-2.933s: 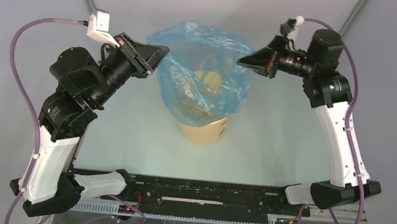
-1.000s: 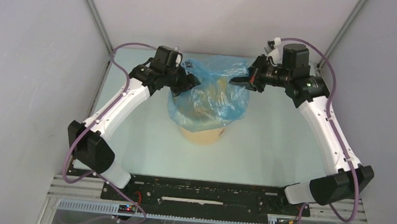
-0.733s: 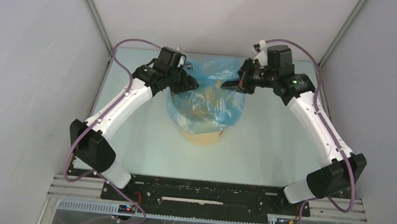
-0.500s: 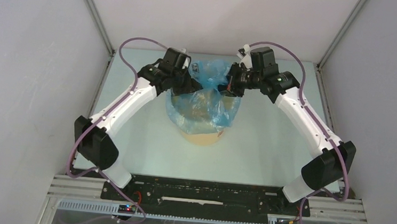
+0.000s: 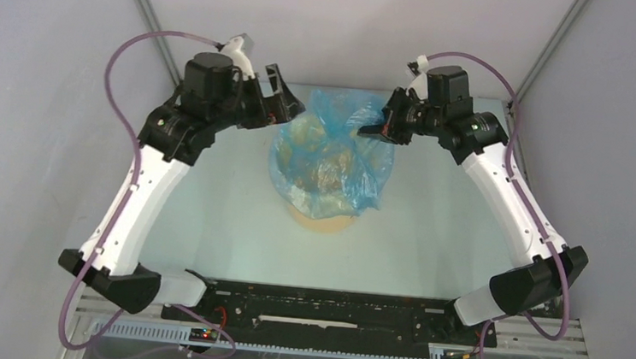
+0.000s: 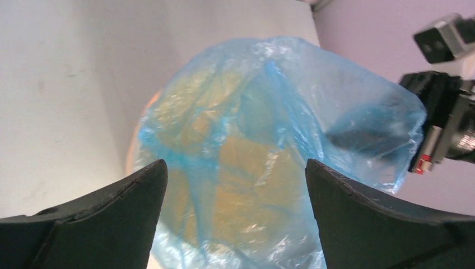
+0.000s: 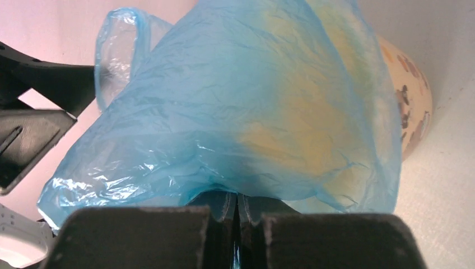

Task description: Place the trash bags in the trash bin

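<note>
The light-blue translucent trash bag (image 5: 331,151) is draped over the pale tan trash bin (image 5: 322,224), covering its mouth and most of its wall. My right gripper (image 5: 368,129) is shut on the bag's right upper edge; a strip of blue film shows pinched between its fingers in the right wrist view (image 7: 236,197). My left gripper (image 5: 286,100) hangs open just left of the bag, apart from it. In the left wrist view the bag (image 6: 269,129) fills the gap between the wide-spread fingers (image 6: 112,213) without touching them. The bin's spotted side (image 7: 413,103) shows beside the bag (image 7: 241,106).
Grey enclosure walls stand close on both sides and at the back, with metal corner posts (image 5: 150,12). The pale tabletop (image 5: 430,231) stretches around the bin. The arm bases and a black rail (image 5: 322,304) lie along the near edge.
My left gripper has opened, let go of the bag's left edge, and pulled up and away to the left. The bag's left side has slumped onto the bin. The right gripper keeps its hold.
</note>
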`<action>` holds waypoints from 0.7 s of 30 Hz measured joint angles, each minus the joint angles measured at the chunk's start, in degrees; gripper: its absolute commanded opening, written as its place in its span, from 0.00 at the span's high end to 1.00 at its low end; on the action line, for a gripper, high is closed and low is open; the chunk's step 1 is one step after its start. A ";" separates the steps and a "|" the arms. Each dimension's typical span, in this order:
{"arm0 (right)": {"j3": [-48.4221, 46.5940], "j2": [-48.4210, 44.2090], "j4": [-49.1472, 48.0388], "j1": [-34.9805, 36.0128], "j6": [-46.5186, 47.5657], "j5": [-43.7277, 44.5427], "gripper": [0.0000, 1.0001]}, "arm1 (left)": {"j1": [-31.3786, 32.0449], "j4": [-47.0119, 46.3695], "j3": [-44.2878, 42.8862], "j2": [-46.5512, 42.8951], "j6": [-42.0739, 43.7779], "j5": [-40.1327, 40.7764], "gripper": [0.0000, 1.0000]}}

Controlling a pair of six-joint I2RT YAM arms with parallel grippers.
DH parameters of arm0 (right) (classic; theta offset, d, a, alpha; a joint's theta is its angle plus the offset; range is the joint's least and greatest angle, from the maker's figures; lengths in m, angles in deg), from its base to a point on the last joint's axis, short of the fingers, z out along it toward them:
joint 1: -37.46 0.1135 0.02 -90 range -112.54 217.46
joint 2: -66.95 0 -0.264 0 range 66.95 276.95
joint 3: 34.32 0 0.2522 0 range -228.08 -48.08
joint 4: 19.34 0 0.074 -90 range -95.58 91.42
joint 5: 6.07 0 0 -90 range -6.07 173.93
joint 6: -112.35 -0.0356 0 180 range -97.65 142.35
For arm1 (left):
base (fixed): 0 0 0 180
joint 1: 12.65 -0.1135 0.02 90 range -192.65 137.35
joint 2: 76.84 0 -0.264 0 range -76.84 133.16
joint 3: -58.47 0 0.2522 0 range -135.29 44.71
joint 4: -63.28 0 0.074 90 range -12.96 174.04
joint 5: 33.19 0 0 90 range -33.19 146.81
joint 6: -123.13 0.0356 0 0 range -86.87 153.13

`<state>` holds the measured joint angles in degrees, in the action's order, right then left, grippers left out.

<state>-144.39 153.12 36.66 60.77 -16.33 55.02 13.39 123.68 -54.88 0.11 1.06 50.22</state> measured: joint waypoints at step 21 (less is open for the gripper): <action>-12.35 23.52 3.98 21.49 6.60 35.01 1.00 | -5.81 6.45 12.96 -14.91 -0.94 5.01 0.06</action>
<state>-156.74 176.64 40.64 82.25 -9.73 90.03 7.57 130.12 -41.92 -14.80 0.12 55.22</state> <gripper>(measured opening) 0.006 0.945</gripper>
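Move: The trash bin, with the blue bag draped over its mouth, has its middle about 8 cm to the right hand's left, 1 cm farther out and 20 cm below. The bag's bulk lies some 7 cm left of that hand, level with it fore and aft, 9 cm below. From the open left hand the bin is roughly 8 cm right, 3 cm back and 25 cm down. Right hand keeps pinching the bag, sweeps left, then plunges about 13 cm into the bin; open left hand retreats left. ##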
